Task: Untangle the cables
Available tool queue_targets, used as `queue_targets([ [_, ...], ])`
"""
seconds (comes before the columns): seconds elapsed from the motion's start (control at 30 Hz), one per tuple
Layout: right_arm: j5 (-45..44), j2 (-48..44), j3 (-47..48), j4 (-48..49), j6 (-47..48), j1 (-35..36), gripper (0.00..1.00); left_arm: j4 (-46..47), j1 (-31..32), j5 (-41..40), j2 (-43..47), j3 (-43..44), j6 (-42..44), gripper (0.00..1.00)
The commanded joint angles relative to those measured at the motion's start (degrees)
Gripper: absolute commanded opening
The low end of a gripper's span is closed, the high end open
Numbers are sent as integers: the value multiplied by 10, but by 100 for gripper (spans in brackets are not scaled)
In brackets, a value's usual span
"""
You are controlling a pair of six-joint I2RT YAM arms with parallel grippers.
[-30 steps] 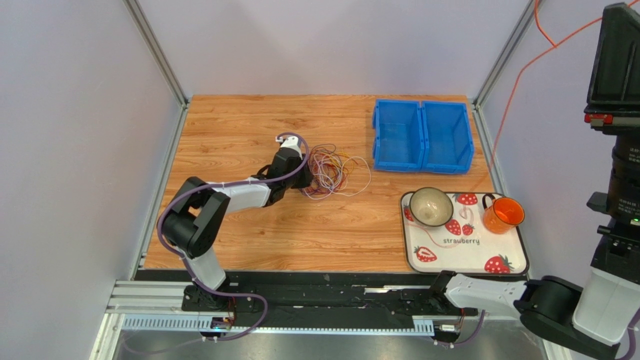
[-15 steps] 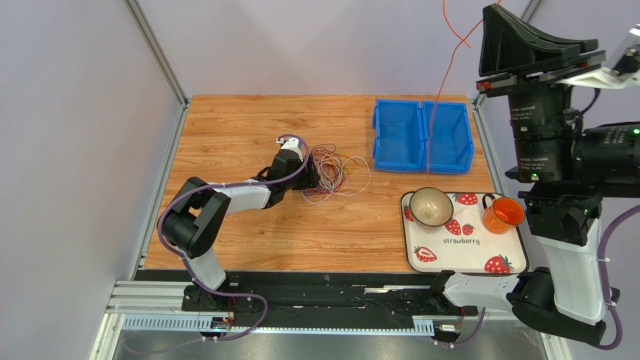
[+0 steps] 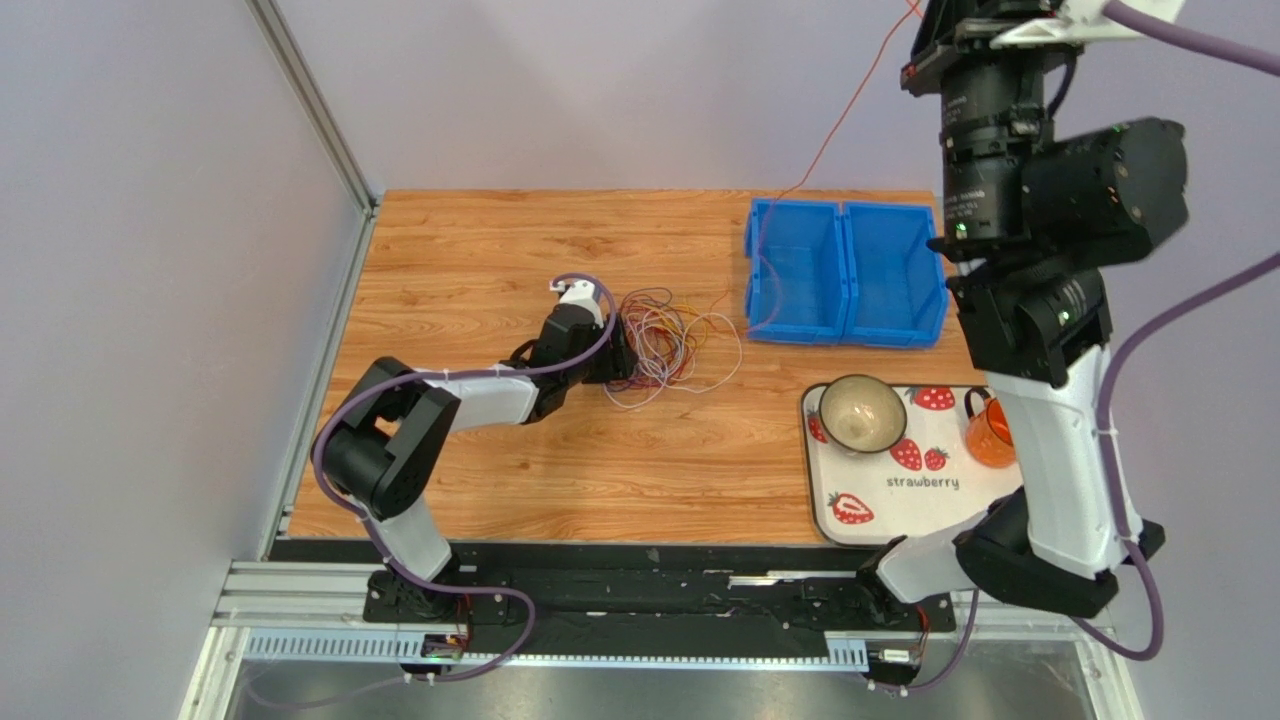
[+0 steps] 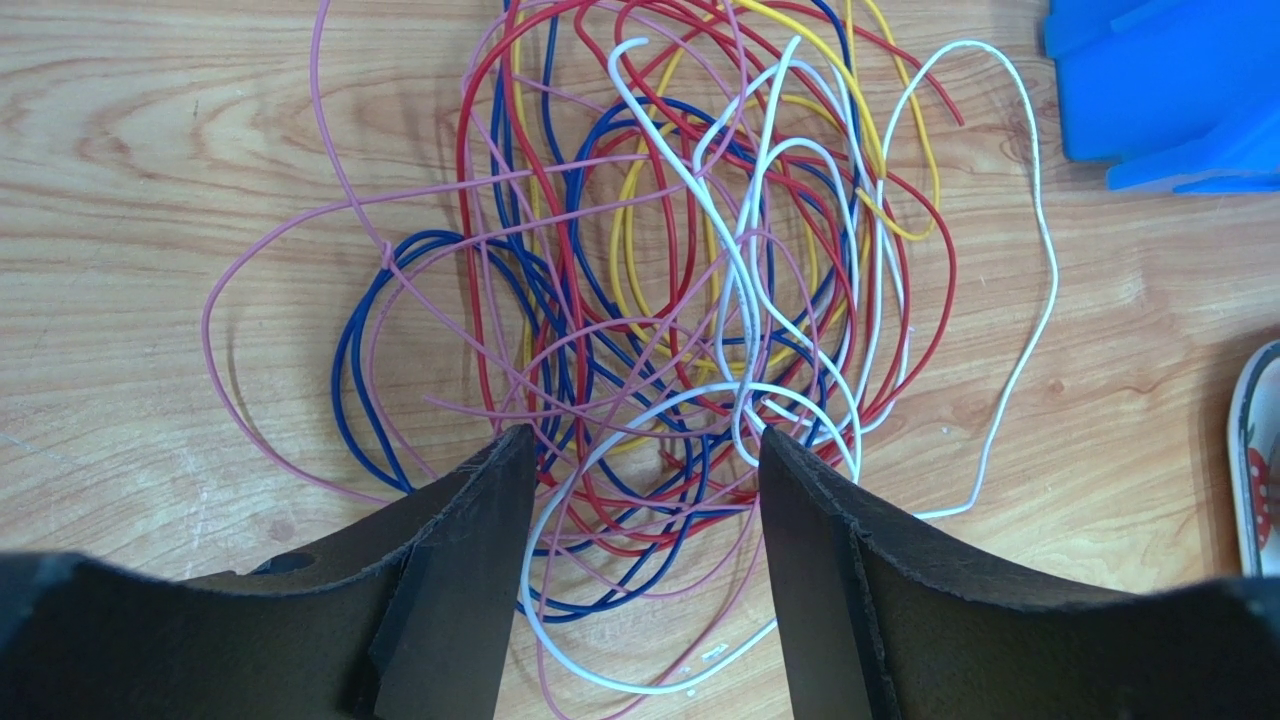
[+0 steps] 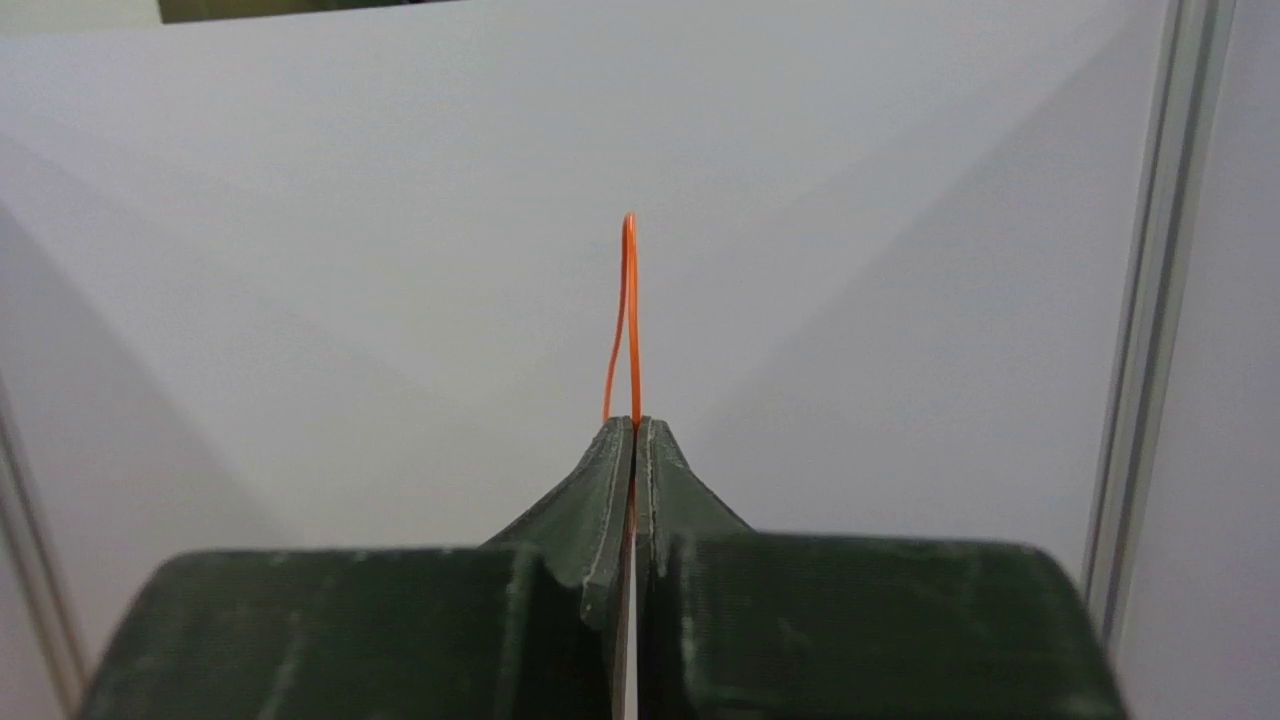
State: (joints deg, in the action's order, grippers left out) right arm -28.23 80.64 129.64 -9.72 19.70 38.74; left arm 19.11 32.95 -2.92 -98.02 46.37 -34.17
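The cables (image 3: pixel 661 342) lie in a loose tangle of red, blue, pink, yellow and white loops (image 4: pixel 676 300) on the wooden table. My left gripper (image 4: pixel 646 450) is low at the tangle's near-left edge (image 3: pixel 606 360). It is open, and its black fingers (image 4: pixel 451 570) straddle white and pink loops without clamping any. My right gripper (image 5: pixel 633 428) is raised high at the top right, shut on one orange cable (image 5: pixel 630 300). In the top view that orange cable (image 3: pixel 857 98) hangs slanting down towards the blue bin.
A blue two-compartment bin (image 3: pixel 842 270) sits at the back right, its corner showing in the left wrist view (image 4: pixel 1157 90). A strawberry tray (image 3: pixel 932 510) carries a bowl (image 3: pixel 861 413) and an orange cup (image 3: pixel 989 435) partly behind the raised right arm.
The right arm has swung leftward, carrying the orange cable so it now trails over the blue bin. The left gripper's jaws have widened at the tangle.
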Motion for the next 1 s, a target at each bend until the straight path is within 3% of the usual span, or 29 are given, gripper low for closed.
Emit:
queue_targets([
  [0.0, 26, 32, 34, -28, -49, -59, 0, 36, 2, 9, 27, -6, 2, 65],
  [0.23, 89, 85, 66, -38, -142, -154, 0, 40, 3, 12, 28, -8, 2, 65],
  [0.57, 161, 152, 130, -24, -222, -236, 0, 47, 2, 12, 27, -10, 1, 64],
  [0.73, 184, 171, 152, -7, -248, -256, 0, 48, 3, 12, 23, -8, 0, 63],
  [0.97, 238, 166, 114, 84, -276, -258, 0, 48, 4, 10, 20, -6, 0, 62],
])
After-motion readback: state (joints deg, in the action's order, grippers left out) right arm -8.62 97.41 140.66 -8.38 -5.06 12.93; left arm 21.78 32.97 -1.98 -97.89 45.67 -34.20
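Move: The closed right gripper holds the orange cable high up. The two-part blue box it is being carried towards has its middle about 28 cm ahead, 10 cm to the right and 67 cm below. The tangle lies some 13 cm ahead and 20 cm left of that gripper, the bowl level with it and 9 cm right, both roughly 70 cm down. From the left hand, the blue box is about 20 cm ahead and 35 cm right. The right hand, its fingers still shut on the orange cable, carries it forward about 13 cm towards the blue box, fast at first and easing to a stop, drifting some 4 cm left and sinking nearly 4 cm on the way before it comes back up a little. The fingers stay pointed forward and upward while the hand rolls slightly, under 10 degrees, with its left side rising, so that the cable keeps hanging from the raised grip and its tail is drawn across the box's left compartment. ##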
